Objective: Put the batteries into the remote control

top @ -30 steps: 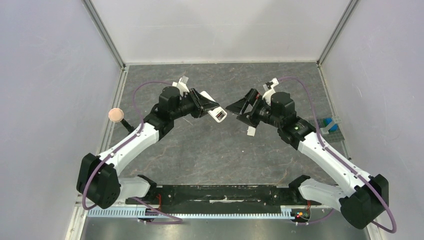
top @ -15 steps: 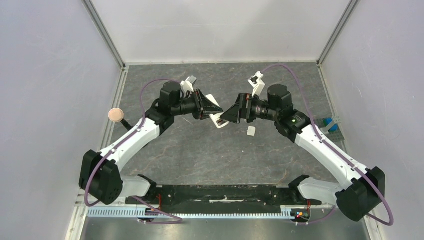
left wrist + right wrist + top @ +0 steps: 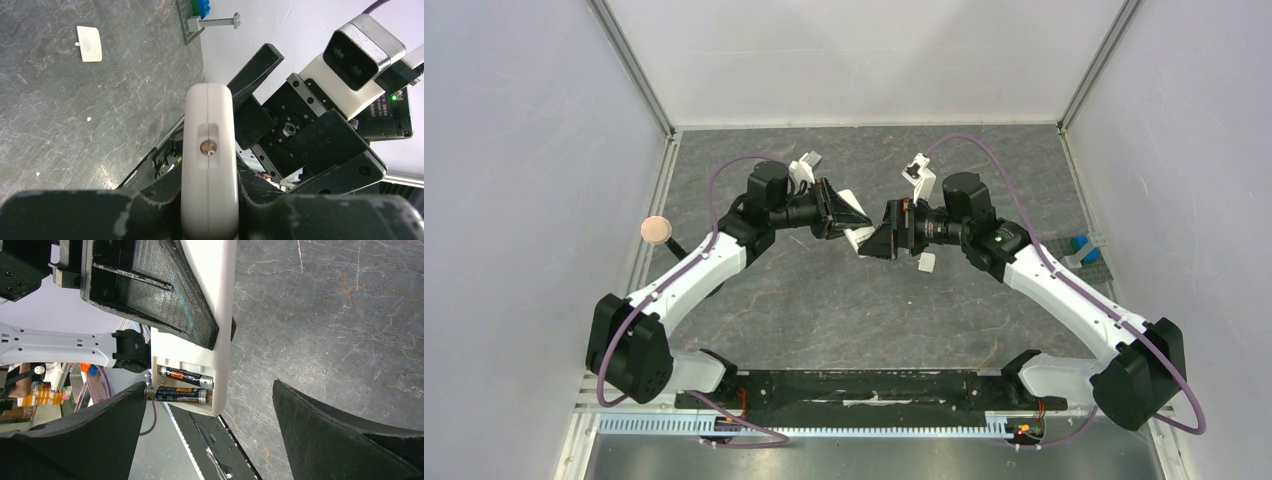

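My left gripper (image 3: 209, 194) is shut on the white remote control (image 3: 209, 150), which it holds in the air edge-on at mid-table (image 3: 856, 234). In the right wrist view the remote control (image 3: 222, 315) shows its open compartment with two batteries (image 3: 186, 377) lying side by side in it. The lower battery (image 3: 177, 394) pokes slightly past the compartment's edge, close against one finger (image 3: 90, 435) of my right gripper. My right gripper (image 3: 208, 387) is open with its jaws standing on either side of the remote's compartment end (image 3: 882, 240).
The small white cover piece (image 3: 926, 262) lies on the grey table (image 3: 844, 310), also in the left wrist view (image 3: 89, 43). A blue and grey brick stand (image 3: 1084, 250) sits at the right wall. A peach knob (image 3: 656, 230) stands at the left. Walls close in three sides.
My right arm has turned at the wrist, its open jaws staying at the end of the remote. My left gripper has shifted slightly, still holding the remote.
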Controlling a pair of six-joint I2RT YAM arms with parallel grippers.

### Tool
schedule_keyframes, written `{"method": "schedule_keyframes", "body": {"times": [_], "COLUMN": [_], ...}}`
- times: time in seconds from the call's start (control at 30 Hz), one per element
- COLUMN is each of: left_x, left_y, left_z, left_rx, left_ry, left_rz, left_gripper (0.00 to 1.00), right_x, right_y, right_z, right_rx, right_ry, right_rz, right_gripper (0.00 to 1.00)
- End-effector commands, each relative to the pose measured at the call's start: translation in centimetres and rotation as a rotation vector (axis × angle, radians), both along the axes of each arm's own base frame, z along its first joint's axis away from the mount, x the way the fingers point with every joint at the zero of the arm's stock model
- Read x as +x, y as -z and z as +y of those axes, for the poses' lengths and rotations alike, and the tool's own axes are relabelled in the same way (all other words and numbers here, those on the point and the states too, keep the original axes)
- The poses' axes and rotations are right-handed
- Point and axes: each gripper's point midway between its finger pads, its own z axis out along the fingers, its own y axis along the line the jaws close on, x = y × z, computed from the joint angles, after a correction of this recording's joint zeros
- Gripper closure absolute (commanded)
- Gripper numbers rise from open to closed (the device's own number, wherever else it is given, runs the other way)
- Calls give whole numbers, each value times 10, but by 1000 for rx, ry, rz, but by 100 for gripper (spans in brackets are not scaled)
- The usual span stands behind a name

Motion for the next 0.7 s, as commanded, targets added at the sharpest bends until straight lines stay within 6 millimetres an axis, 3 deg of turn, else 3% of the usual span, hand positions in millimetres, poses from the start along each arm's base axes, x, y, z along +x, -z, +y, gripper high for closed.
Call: {"method": "schedule_keyframes", "body": {"times": [0.0, 0.67], "left_x": [0, -25], "left_y": [-22, -50], "left_z": [-4, 1], "left_rx": [-32, -146], "left_ry": [56, 209], "left_rz": [-87, -128], "left_gripper": [98, 98], "right_x": [6, 1], "right_y": [-14, -4], "right_z": [4, 5], "right_rx": [17, 83], "right_ry": [-1, -22], "right_rz": [-38, 47], "right_gripper": [5, 25]}}
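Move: The two batteries lie in the open compartment at the held remote's near end, about 2 cm to the right hand's left, 1 cm ahead and 1 cm above its point, between its wide-open fingers. From the left hand, which already grips the remote, they are some 4 cm back and 3 cm to its right, about 1 cm lower. The battery cover lies on the table roughly 11 cm to the right hand's right, about level with it fore and aft, 24 cm below. The battery end of the remote is being closed in on from above and below by the right hand's fingers, which shut by about a fifth, the upper one close over the protruding battery. That hand dips slightly, then eases left, back and up, each about 1 cm. The left keeps its grip, dips too, then lifts the remote just over 1 cm and draws it back about 1 cm, turning it some 5 degrees clockwise. ##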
